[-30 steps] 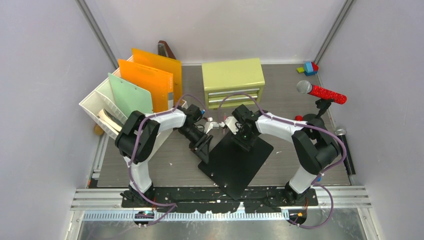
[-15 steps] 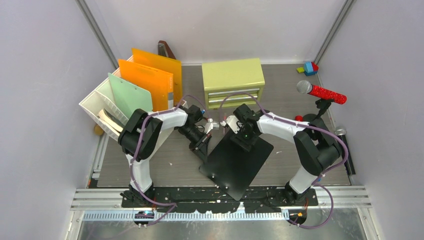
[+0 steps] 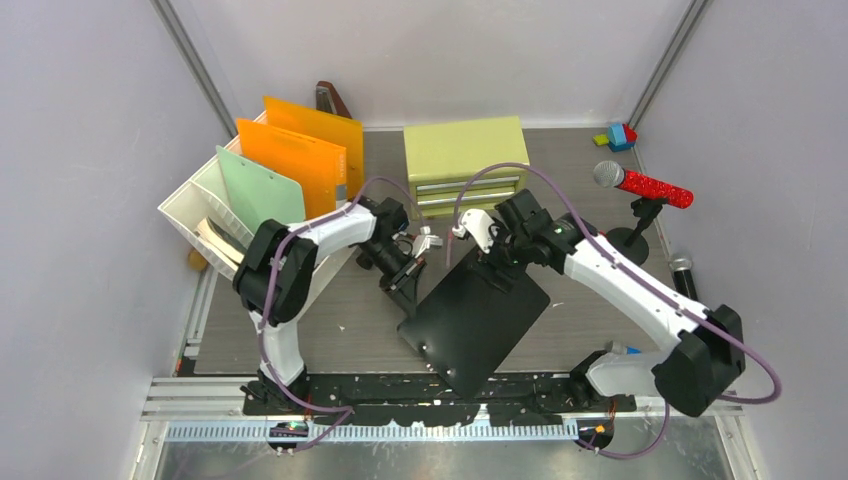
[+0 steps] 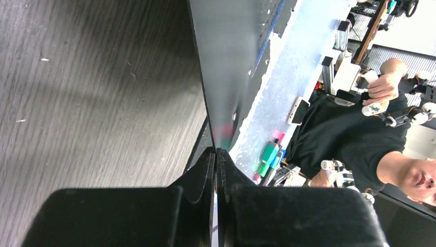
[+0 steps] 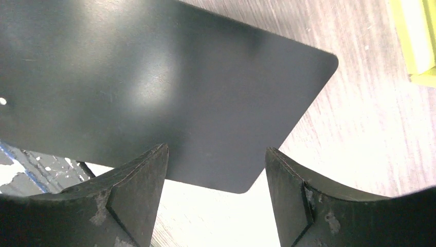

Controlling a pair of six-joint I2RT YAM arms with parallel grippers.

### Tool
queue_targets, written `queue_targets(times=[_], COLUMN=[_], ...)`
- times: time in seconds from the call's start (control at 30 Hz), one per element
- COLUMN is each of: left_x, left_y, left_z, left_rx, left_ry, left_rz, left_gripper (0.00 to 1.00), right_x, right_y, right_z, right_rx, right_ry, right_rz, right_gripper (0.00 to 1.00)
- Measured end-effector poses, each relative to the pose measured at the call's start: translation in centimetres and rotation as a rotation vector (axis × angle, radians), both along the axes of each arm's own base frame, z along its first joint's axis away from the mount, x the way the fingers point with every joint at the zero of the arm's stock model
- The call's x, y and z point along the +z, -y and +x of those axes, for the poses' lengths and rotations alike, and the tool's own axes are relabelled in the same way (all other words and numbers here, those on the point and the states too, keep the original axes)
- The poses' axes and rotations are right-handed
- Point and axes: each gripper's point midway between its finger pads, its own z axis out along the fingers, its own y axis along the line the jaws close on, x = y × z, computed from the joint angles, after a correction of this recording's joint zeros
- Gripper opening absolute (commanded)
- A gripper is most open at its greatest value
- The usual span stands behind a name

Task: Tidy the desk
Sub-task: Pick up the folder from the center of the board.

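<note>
A thin black sheet (image 3: 475, 320) lies slanted over the middle of the desk (image 3: 340, 320), its near corner reaching past the front rail. My left gripper (image 3: 405, 280) is shut on its left edge; the left wrist view shows the sheet (image 4: 226, 67) edge-on, pinched at the fingertips of the left gripper (image 4: 216, 152) and raised above the desk (image 4: 92, 77). My right gripper (image 3: 492, 258) hovers over the sheet's far corner. In the right wrist view that gripper (image 5: 216, 154) stands open and holds nothing, with the sheet (image 5: 154, 87) below and beyond it.
A yellow-green drawer cabinet (image 3: 466, 165) stands at the back centre. A white file rack (image 3: 200, 220) with orange and green folders (image 3: 300, 165) is at the left. A red microphone (image 3: 645, 185) on a stand, a black microphone (image 3: 690, 290) and toy blocks (image 3: 618, 136) are at the right.
My left gripper has shut on the sheet's left edge. My right gripper has opened, let go of the far corner and drawn straight up.
</note>
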Motion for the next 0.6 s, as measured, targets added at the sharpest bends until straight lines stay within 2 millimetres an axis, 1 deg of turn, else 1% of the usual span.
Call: queue_targets(times=[0.07, 0.13, 0.2, 0.3, 0.43, 0.5, 0.6], left_x=[0.9, 2.2, 3.8, 5.8, 7.3, 8.1, 9.2], left_y=[-0.1, -0.1, 0.1, 0.3, -0.4, -1.0, -1.8], left_z=[0.0, 0.1, 0.3, 1.0, 2.2, 2.8, 3.9], left_rx=[-0.007, -0.010, -0.011, -0.015, -0.023, -0.024, -0.024], left_ry=[0.015, 0.031, 0.054, 0.098, 0.204, 0.266, 0.355], left_rz=[-0.007, -0.014, -0.028, -0.038, 0.010, 0.048, 0.098], left_gripper=[0.00, 0.00, 0.00, 0.00, 0.00, 0.00, 0.00], right_x=[1.5, 2.7, 3.6, 4.3, 5.7, 6.9, 9.4], right_y=[-0.1, -0.1, 0.0, 0.1, 0.0, -0.2, -0.6], right_z=[-0.2, -0.6, -1.0, -1.2, -0.8, -0.5, 0.3], right_rx=[0.019, 0.035, 0.045, 0.051, 0.056, 0.055, 0.050], right_ry=[0.032, 0.057, 0.076, 0.097, 0.132, 0.161, 0.221], right_rz=[0.030, 0.057, 0.076, 0.089, 0.106, 0.122, 0.156], right_gripper=[0.75, 0.75, 0.76, 0.75, 0.75, 0.76, 0.76])
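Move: The black folder is already pinched at its left edge in the left hand; its middle lies some 12 cm to that hand's right, 3 cm back and a little lower. The white file rack stands about 18 cm ahead of the left hand and 26 cm to its left, the yellow-green drawer box about 25 cm ahead and 12 cm right. From the open right hand, the folder's middle is roughly 7 cm back, 7 cm left and 6 cm below. The black folder is carried up by the left hand, still shut on its left edge: first nearly straight up, then up and forward, about 9 cm of rise in all, while the fingers tip some 20 degrees more steeply down. The right hand stays wide open without holding the folder and climbs about as far, its fingers swinging outward. ##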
